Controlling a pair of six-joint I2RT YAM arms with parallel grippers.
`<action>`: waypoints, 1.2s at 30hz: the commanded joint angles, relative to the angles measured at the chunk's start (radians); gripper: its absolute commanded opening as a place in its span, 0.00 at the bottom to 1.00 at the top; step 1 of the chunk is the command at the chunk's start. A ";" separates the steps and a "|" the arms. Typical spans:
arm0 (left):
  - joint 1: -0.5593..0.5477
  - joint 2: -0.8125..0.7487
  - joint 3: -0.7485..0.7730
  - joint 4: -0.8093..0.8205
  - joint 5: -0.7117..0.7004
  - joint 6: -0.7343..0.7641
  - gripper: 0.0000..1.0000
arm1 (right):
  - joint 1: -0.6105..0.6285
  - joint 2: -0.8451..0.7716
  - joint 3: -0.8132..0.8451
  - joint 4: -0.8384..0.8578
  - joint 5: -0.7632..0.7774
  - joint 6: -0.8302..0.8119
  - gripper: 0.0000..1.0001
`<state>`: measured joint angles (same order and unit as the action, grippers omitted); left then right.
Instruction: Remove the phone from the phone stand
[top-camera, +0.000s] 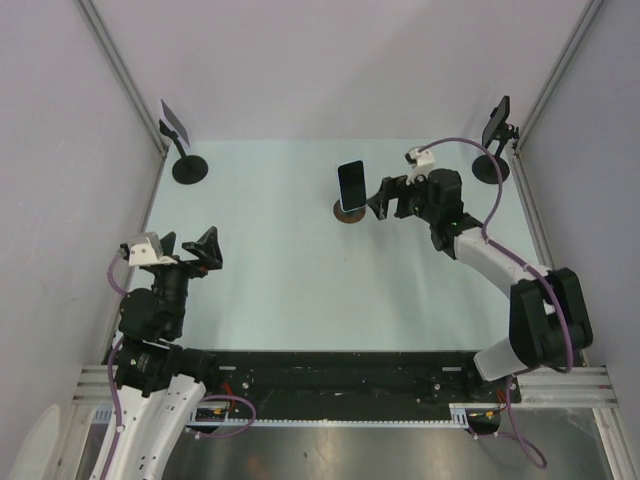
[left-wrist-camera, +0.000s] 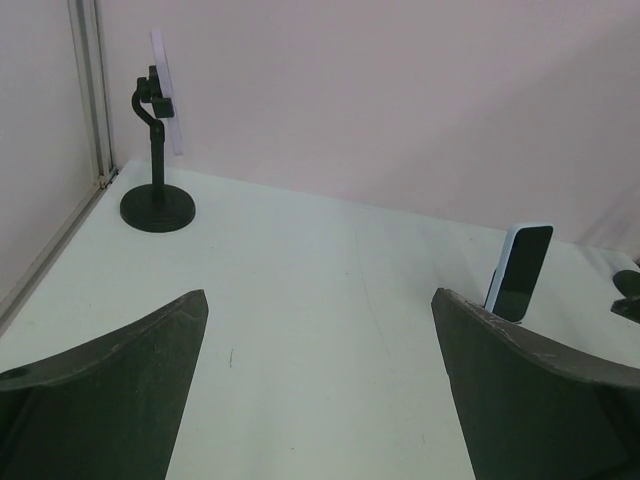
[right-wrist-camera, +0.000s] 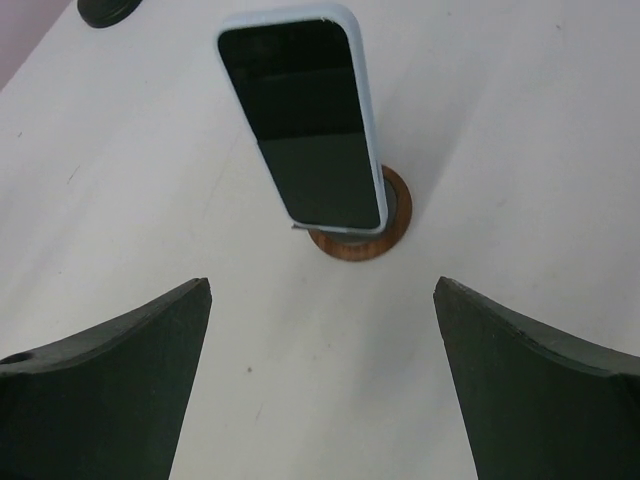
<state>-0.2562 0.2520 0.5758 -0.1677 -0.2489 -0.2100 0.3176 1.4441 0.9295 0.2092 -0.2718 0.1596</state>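
A dark-screened phone (top-camera: 351, 186) in a pale blue case leans upright on a small round wooden phone stand (top-camera: 343, 215) near the middle of the table. My right gripper (top-camera: 380, 198) hovers just right of it, open and empty. In the right wrist view the phone (right-wrist-camera: 305, 130) and stand (right-wrist-camera: 390, 235) lie ahead of the spread right gripper (right-wrist-camera: 322, 285), not between the fingers. My left gripper (top-camera: 190, 245) is open and empty at the near left, far from the phone. The left wrist view shows the left gripper (left-wrist-camera: 320, 300) over bare table, with the phone (left-wrist-camera: 522, 272) at the far right.
A black tripod-style holder with a round base (top-camera: 188, 167) stands at the back left corner, also in the left wrist view (left-wrist-camera: 157, 208). Another black holder (top-camera: 492, 165) stands at the back right. Walls and metal frame posts enclose the table on three sides.
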 joint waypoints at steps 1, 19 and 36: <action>-0.009 -0.002 -0.005 0.022 -0.004 -0.014 1.00 | 0.012 0.110 0.117 0.150 -0.093 -0.089 1.00; -0.015 0.018 -0.005 0.023 -0.009 -0.006 1.00 | 0.164 0.394 0.370 0.231 0.270 -0.118 1.00; -0.021 0.013 -0.007 0.025 -0.003 -0.006 1.00 | 0.215 0.441 0.440 0.119 0.373 -0.193 1.00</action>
<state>-0.2695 0.2619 0.5755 -0.1673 -0.2558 -0.2096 0.5137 1.9041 1.3319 0.3676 0.0830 0.0208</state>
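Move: The phone stands leaning in its stand about 13 cm ahead of the right hand and 8 cm to its left, its middle some 4 cm lower. The stand's round base lies right under the phone, about 12 cm ahead and 8 cm left of the right hand, some 13 cm below it. From the idle left hand the phone is about 32 cm ahead, 26 cm to the right and 16 cm down. The right hand, fingers wide open, reaches forward and left at near-constant height towards the phone's upper half, about 7 cm forward and 8 cm left, then some 3 cm more nearly straight forward while slowing. Meanwhile the fingers tip up roughly 10 degrees, the hand rolls slightly with its left side sinking and, after swinging a little left, turns back clockwise past its first heading, ending with the fingertips on either side of the phone and the right one against its right edge, still not closing. ##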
